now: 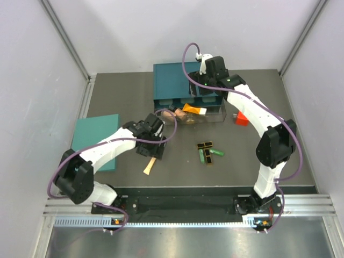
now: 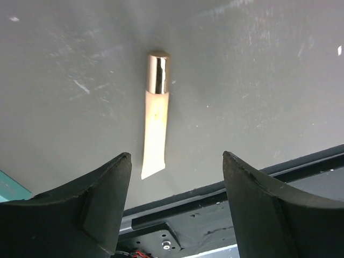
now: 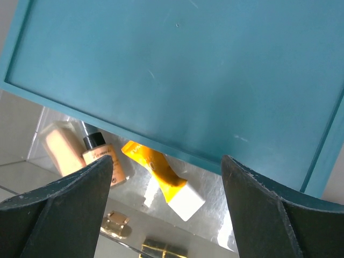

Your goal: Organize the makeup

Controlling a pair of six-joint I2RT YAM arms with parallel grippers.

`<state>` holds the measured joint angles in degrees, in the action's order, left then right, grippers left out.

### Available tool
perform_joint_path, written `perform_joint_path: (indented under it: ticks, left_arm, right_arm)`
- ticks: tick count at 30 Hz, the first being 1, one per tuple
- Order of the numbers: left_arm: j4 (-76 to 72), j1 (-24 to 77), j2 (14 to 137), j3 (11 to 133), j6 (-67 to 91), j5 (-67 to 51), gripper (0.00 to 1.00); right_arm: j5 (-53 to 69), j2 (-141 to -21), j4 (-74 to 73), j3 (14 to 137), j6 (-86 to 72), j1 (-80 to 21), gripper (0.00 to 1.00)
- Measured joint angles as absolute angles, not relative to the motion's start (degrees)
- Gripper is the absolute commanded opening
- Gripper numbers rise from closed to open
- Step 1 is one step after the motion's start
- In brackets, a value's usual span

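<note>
A cream slim tube (image 1: 150, 165) with a gold cap lies on the table; in the left wrist view the tube (image 2: 155, 126) is just beyond my open, empty left gripper (image 2: 176, 161), which hovers near it (image 1: 152, 149). An orange-white tube (image 1: 194, 109) and a tan bottle (image 1: 170, 114) lie in a clear drawer (image 1: 212, 115) pulled out of a teal organizer (image 1: 174, 80). Both also show in the right wrist view, the tube (image 3: 161, 174) and the bottle (image 3: 102, 156). My right gripper (image 1: 207, 80) is open and empty above the organizer (image 3: 188, 70). Green sticks (image 1: 207, 155) and black-and-gold cases (image 1: 204, 144) lie mid-table.
A small red cube (image 1: 242, 118) sits right of the drawer, beside the right arm. A flat teal panel (image 1: 97, 141) lies at the left. A black rail (image 1: 188, 201) runs along the near edge. Grey walls enclose the table.
</note>
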<state>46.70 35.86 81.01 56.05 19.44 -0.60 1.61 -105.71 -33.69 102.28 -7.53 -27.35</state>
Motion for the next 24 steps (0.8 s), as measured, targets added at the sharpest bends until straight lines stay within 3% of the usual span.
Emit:
perform_joint_path:
  ticks: [10,22,24]
  left_arm:
    - [46.70,38.41,86.19,56.05,21.37,3.68,0.71]
    - [43.86,38.54,93.17,53.54,22.83,4.69,0.34]
    - [43.53,38.54,93.19,53.56,22.81,4.21,0.19]
  right_arm:
    - [1.89,-105.71,-33.47,99.72,-7.73,-26.89,0.81]
    - [2.52,-105.69,-33.74,99.74,-7.73,-25.67,0.81]
    - [2.55,-105.69,-34.02,99.81,-7.68,-25.56,0.81]
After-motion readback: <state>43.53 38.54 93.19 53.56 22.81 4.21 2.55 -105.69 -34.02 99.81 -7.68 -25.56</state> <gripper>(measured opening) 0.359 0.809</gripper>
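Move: The cream tube with the rose-gold cap lies flat beneath my left hand, its middle about 6 cm down, 1 cm back and 1 cm to the left. From that hand, the open drawer's middle is some 18 cm ahead and 14 cm right, the black-and-gold lipsticks about 3 cm ahead and 23 cm right, and the teal board roughly 6 cm ahead and 22 cm left. From my right hand, the tube is some 25 cm back, 18 cm left and 22 cm below. I lower my left hand about 6 cm onto the cream tube, easing roughly 1 cm back and left while the wrist tilts some 10 degrees to point the fingers nearly straight down. In the second half of the descent my fingers close from wide to about half that gap, coming against the tube's body just behind its cap. My right hand, still open over the teal box, sinks about 2 cm and drifts slightly right. ##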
